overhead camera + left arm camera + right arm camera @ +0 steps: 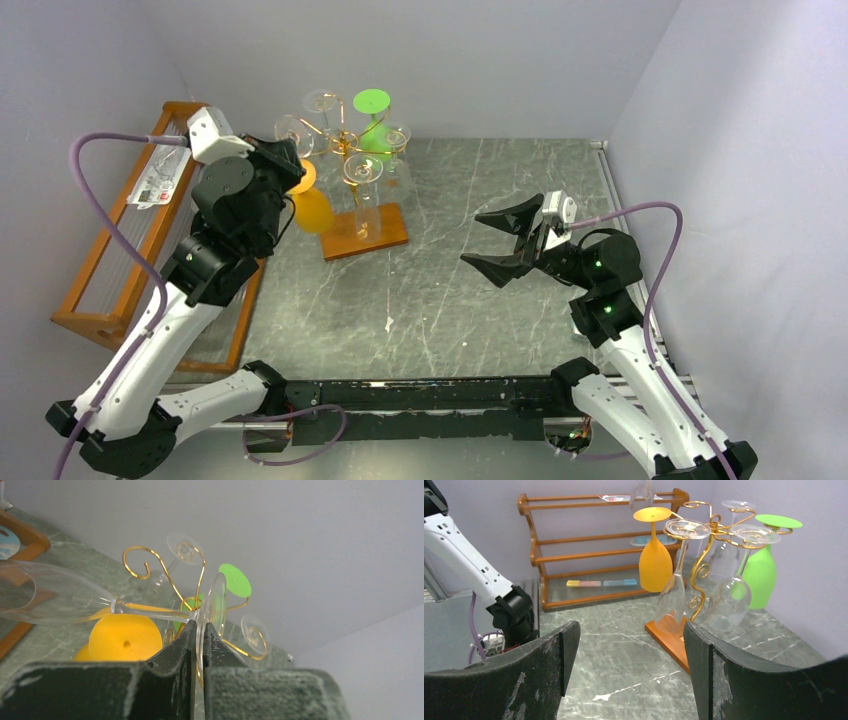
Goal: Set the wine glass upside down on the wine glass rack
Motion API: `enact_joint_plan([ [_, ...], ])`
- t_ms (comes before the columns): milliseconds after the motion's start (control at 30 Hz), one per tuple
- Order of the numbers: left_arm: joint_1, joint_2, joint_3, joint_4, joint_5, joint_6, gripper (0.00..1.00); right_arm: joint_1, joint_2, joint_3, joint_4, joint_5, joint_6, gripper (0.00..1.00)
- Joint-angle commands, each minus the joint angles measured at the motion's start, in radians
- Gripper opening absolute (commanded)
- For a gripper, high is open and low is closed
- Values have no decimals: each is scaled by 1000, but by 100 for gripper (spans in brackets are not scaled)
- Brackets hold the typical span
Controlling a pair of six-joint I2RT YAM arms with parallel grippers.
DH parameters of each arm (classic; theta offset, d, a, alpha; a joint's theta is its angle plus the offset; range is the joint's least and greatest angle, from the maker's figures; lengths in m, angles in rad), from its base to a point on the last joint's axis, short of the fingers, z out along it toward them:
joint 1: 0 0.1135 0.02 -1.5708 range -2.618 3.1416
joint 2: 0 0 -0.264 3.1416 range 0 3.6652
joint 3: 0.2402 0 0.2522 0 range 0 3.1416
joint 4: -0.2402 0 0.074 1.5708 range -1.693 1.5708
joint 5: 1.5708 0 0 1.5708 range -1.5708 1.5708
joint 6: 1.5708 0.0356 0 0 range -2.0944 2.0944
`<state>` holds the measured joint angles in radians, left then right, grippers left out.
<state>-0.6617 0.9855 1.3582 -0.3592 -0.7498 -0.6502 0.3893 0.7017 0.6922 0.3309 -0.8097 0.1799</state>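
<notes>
A clear wine glass (60, 597) lies on its side in the air, bowl to the left in the left wrist view. My left gripper (200, 625) is shut on the rim of its round foot (216, 597). The gold wire wine glass rack (165, 577) stands just behind the foot. From above, the left gripper (288, 165) is at the rack's (346, 142) left side, over the orange glass (313, 211). My right gripper (492, 240) hangs open and empty to the right of the rack's wooden base (390, 232).
Hanging upside down on the rack (702, 555) are an orange glass (655, 562), a green glass (761, 575) and clear glasses (729, 597). A brown wooden shelf (100, 280) stands along the left wall. Grey walls close in at the back and right.
</notes>
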Motion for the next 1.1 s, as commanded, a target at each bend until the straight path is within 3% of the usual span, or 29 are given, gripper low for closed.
enact_joint_plan([
  [0,113,32,58,82,138,-3,5,5,-16,-7,-30,17,-32,80],
  [200,267,74,31,81,385,-95,5,5,-19,-1,-60,25,-59,80],
  [833,564,152,-104,200,952,-293,5,6,-28,-10,-36,25,-20,80],
  [1067,604,193,-93,253,1050,-327,5,5,-29,-20,3,13,30,80],
])
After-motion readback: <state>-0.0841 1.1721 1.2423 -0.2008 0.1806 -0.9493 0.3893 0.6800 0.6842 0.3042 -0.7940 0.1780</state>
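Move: The left hand, holding the clear wine glass by its foot, bowl hanging, has the rack's free hook about 11 cm ahead, 3 cm to its left and 9 cm below. The orange glass hangs some 3 cm ahead and 1 cm left, its middle 16 cm below; the far clear glass about 17 cm ahead, 2 cm right and 15 cm below. From the idle right hand the free hook is roughly 18 cm ahead, 31 cm left and about level. Keeping its pinch on the foot of the hanging clear glass, the left hand carries it forward about 9 cm past the orange glass towards the free hook, easing a little left early on, then sinks some 7 cm as it goes on forward. Meanwhile the wrist turns clockwise about 20 degrees, rolls its left side down nearly as much, and tips slightly downward. ##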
